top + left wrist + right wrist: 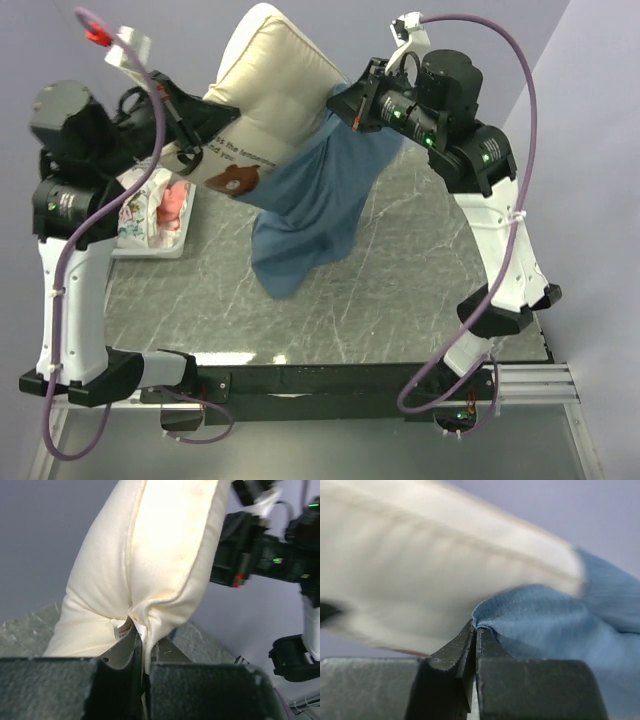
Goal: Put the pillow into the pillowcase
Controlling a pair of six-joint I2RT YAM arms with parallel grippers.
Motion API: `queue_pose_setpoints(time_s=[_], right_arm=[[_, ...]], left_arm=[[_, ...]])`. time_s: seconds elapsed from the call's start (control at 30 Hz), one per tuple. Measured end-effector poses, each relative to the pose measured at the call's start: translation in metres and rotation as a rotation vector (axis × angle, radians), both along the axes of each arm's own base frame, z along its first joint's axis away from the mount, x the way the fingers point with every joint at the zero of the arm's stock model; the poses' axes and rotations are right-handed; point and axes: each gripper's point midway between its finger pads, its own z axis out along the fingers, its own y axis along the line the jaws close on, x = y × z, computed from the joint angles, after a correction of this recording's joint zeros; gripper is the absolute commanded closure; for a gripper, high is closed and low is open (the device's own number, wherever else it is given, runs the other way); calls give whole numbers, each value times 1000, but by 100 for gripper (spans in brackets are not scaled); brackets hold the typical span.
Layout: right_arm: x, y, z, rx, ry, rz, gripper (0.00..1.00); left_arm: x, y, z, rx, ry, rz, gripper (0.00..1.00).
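The cream pillow (275, 85) hangs in the air over the back of the table, its bear print (237, 178) at the lower left corner. My left gripper (196, 135) is shut on the pillow's left edge; in the left wrist view the seam (142, 630) is pinched between the jaws (142, 642). The muted-blue pillowcase (315, 205) drapes from the pillow's right side down to the table. My right gripper (350, 108) is shut on the pillowcase's upper edge; the right wrist view shows blue cloth (545, 625) clamped at the tips (475, 630), the blurred pillow (420, 585) just behind.
A pile of white and pink patterned cloths (160, 215) lies at the table's left edge beneath the left arm. The grey marble tabletop (400, 280) stretches to the front and right. The arm bases stand on a black rail (300, 380) at the near edge.
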Motion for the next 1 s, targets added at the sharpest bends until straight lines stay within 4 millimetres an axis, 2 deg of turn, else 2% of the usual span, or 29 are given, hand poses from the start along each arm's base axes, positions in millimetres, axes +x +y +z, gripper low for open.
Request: queue_pose_setpoints(time_s=[0.07,0.13,0.2,0.3,0.37,0.4,0.43,0.53,0.63,0.67,0.73,0.77,0.9,1.0], right_arm=[[-13,1,8,12,-19,18,97],[-20,-3,-2,5,14,28,97],[-18,-1,-14,-13,46,26,97],[-24,34,-30,-75,53,84,97],[-27,59,-55,-115,87,138,94],[-27,63,-65,-123,106,151,91],[-23,65,-78,-126,136,159,90],[-7,56,-108,-155,225,136,90],[13,60,-106,-170,230,110,80],[13,63,-107,-171,225,116,72],[8,70,-115,-179,223,143,57],[2,71,-121,-183,213,157,42],[-28,55,-163,-228,248,169,28],[-31,30,-175,-222,250,126,24]], left_arm=[[10,-6,-18,18,54,14,99],[26,-14,-49,46,144,35,99],[45,-21,-85,79,248,62,99],[74,-20,-141,137,420,139,99],[83,-14,-164,169,499,194,99],[83,-11,-169,177,516,212,99],[82,-9,-169,179,527,226,99],[72,-7,-143,138,489,231,99],[57,-1,-111,91,400,240,99],[51,4,-102,81,371,252,99],[39,11,-89,74,325,262,99],[33,14,-83,69,299,257,99],[20,20,-77,65,235,227,99],[16,10,-92,82,231,152,99]])
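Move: The pillow is already in the left fingers, its middle about 6 cm ahead and 5 cm right of them, level in height. The pillowcase hangs with its middle some 10 cm right, 4 cm ahead and 22 cm below that hand. The white basket stands about 28 cm left and 15 cm ahead of it, 50 cm down. The right fingers pinch the case's rim; its middle is 20 cm below them, 3 cm back and 4 cm left, the pillow 8 cm left and 3 cm up. Down and forward in a quick shake goes the left hand with the pillow, about 17 cm down and 8 cm out, tipping some 30 degrees, then it bounces halfway back up and dips slightly again, keeping its pinch. The right hand sinks about 18 cm, swinging left beside the pillow and partly back right, and opens its fingers wide at the case's rim. ##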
